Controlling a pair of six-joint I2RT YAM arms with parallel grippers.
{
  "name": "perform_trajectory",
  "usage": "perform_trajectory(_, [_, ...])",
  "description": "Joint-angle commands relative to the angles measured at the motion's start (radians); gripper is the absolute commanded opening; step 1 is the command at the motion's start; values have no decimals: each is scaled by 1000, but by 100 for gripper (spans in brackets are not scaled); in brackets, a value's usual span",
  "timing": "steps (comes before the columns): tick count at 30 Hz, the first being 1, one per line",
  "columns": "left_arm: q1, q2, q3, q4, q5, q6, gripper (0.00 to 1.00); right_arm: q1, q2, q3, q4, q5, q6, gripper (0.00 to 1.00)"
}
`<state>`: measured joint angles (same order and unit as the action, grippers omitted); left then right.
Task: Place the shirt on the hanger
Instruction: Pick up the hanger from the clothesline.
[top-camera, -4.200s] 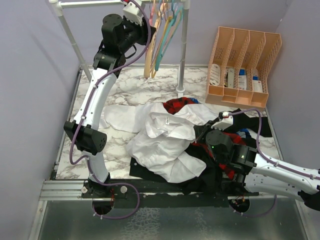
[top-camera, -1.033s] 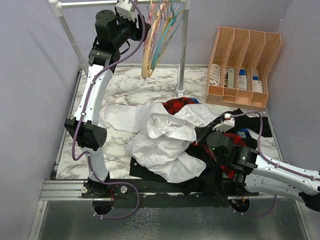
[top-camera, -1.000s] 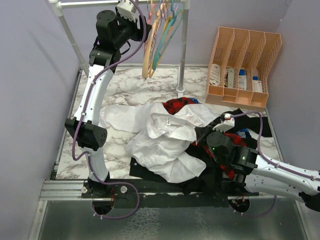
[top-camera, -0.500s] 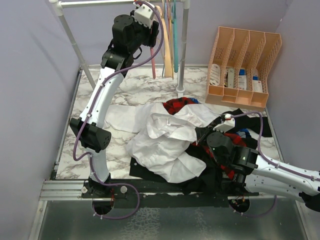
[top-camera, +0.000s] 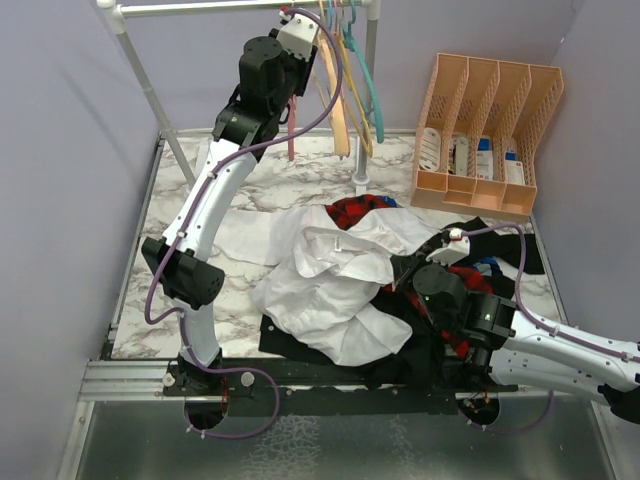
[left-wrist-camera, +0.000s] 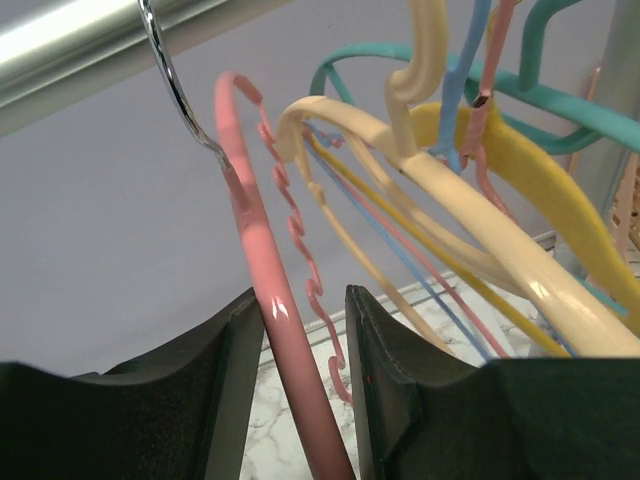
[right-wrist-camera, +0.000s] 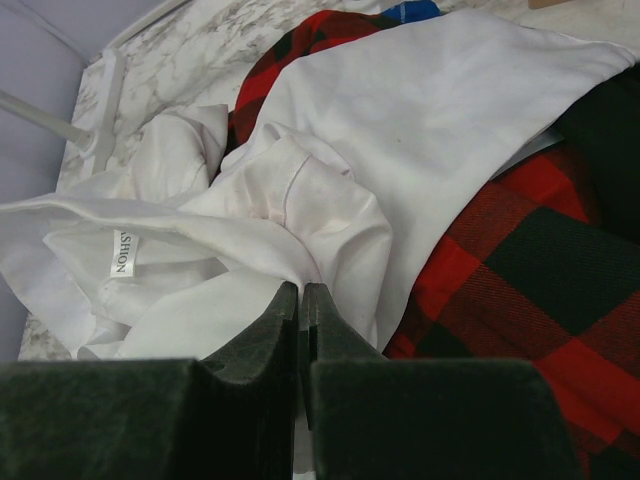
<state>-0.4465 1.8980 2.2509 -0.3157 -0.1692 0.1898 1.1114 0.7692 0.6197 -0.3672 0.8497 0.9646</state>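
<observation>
The white shirt (top-camera: 330, 280) (right-wrist-camera: 430, 130) lies crumpled in the middle of the marble table, over other clothes. My right gripper (top-camera: 398, 270) (right-wrist-camera: 300, 288) is low at its right edge, shut on a fold of the white fabric. The pink hanger (top-camera: 292, 135) (left-wrist-camera: 265, 260) hangs by its metal hook from the rail at the back, apart from the other hangers. My left gripper (top-camera: 293, 95) (left-wrist-camera: 300, 293) is raised at it, jaws either side of one pink arm. The rod touches the left finger (left-wrist-camera: 235, 340), and a gap shows on the right side.
A cream hanger (top-camera: 335, 100) (left-wrist-camera: 470, 200), a teal hanger (top-camera: 368, 85) and thinner ones hang right of the pink one by the rack post (top-camera: 365, 120). A red-and-black plaid shirt (right-wrist-camera: 520, 250) and black garment (top-camera: 300, 340) lie under the white one. An orange file organizer (top-camera: 490, 130) stands back right.
My left gripper has turned almost in place by the rail and its jaws have narrowed around the pink hanger; the other hangers have swung right. The right arm has not moved.
</observation>
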Motion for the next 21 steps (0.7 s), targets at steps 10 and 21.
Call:
perform_trajectory(10, [-11,-54,4,3,-96,42,0,-2,0,-3,-5,34,-7,1])
perform_trajectory(21, [-12,-18,130,17,-118,93,0,-3,-14,-5,-13,37,-7,1])
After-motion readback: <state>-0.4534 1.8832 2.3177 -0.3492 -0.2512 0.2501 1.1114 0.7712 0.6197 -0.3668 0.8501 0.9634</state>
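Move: The pink hanger's near shoulder runs between the left hand's open fingers, about 1 cm ahead and 1 cm left. The rail stands some 6 cm straight ahead and 8 cm up. To the right are the beige hanger, roughly 4 cm ahead, 5 cm right and 1 cm up, and the yellow one, 5 cm ahead, 9 cm right and 1 cm up. The pink shoulder lies about 32 cm ahead, 21 cm left and 28 cm above the right hand. The left fingers shut on the pink hanger's near shoulder just below its hook, pinching it between the pads, as the hand eases about 1.5 cm left and dips slightly. Once closed, the hand turns upward and lifts nearly 4 cm from its low point, drawing back about 1 cm. ##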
